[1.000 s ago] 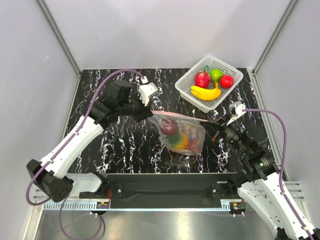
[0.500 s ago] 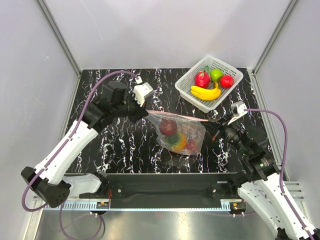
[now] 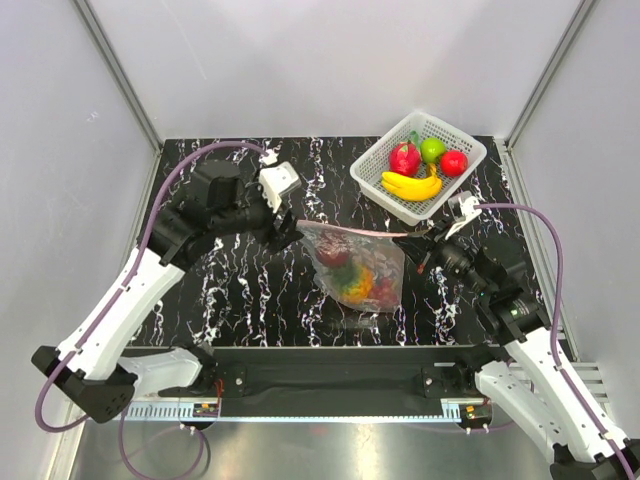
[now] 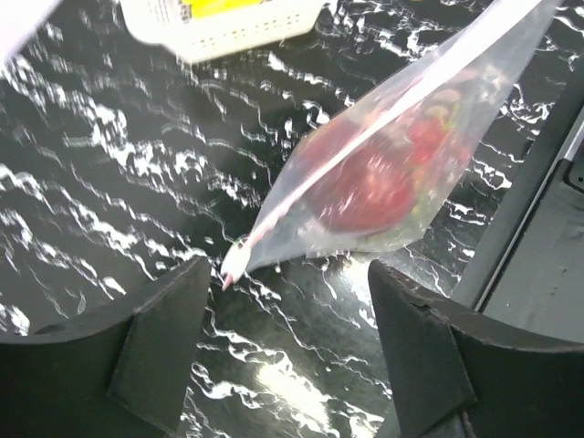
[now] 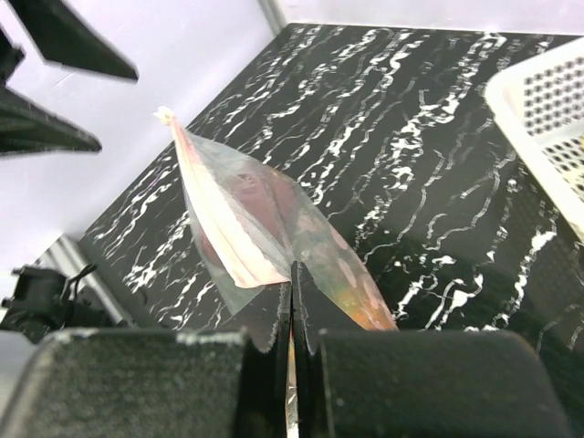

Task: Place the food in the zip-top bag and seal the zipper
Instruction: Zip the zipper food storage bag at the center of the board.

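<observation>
The zip-top bag (image 3: pixel 357 262) hangs just over the black marbled table, its right end pinched in my shut right gripper (image 3: pixel 412 247). Inside it lies the food: a dark red piece (image 3: pixel 336 255) and an orange-green one (image 3: pixel 361 284). The pink zipper (image 3: pixel 350 231) runs along the top edge. My left gripper (image 3: pixel 287 233) stands open just left of the bag's free corner, touching nothing. In the left wrist view the gripper (image 4: pixel 287 338) is wide, with the bag (image 4: pixel 383 173) and zipper (image 4: pixel 365 137) beyond it. The right wrist view shows the gripper (image 5: pixel 292 278) clamped on the bag (image 5: pixel 265 219).
A white lattice basket (image 3: pixel 367 182) stands at the back right with a banana (image 3: pixel 411 187), red fruits and a green one. Its edge shows in the wrist views as basket (image 4: pixel 228 23) and basket (image 5: pixel 547 109). A black rail (image 3: pixel 330 365) runs along the near edge.
My left gripper has let go of the bag's left corner, opened, and risen slightly. The right gripper still holds the bag, which has shifted slightly.
</observation>
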You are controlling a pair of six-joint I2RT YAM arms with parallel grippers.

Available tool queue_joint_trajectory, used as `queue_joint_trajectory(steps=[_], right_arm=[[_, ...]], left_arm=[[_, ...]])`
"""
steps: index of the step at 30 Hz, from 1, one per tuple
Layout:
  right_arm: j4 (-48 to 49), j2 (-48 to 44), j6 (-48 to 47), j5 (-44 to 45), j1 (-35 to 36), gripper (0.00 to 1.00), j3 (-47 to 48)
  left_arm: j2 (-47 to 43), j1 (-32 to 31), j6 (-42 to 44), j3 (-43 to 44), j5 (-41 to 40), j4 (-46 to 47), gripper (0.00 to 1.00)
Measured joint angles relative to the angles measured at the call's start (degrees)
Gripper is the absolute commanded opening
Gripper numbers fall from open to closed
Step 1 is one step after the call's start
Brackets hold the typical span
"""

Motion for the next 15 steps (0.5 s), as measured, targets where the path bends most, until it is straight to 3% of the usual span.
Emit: queue_joint_trajectory(steps=[7, 15], right_arm=[[0.37, 0.83, -1.05, -3.17, 0.0, 0.0, 1.09], [0.37, 0.94, -1.42, -4.07, 0.0, 0.0, 1.14]], left_arm=[[7.06, -7.39, 3.96, 8.9, -1.84, 0.92, 0.77], [14.58, -13.49, 9.57, 9.97, -3.74, -0.07, 0.73]])
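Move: The bag's zipper is the left gripper's goal: its middle lies about 11 cm to the right, 1 cm ahead and some 3 cm lower, with its loose end just off the fingertips, roughly 2 cm right, 2 cm ahead and 3 cm down. The food in the bag hangs about 12 cm right, 4 cm back and 12 cm below. From the right gripper, pinching the far end, the zipper's middle is some 11 cm left and 1 cm ahead, about level. Bring the open left gripper about 8 cm to the right, past the zipper's loose end and in over the strip towards its middle, lifting some 3 cm on the way and then sinking about 4 cm. Turn it roughly 15 degrees clockwise as it goes, fingers kept wide. Keep the right gripper shut on its end, nearly still. ##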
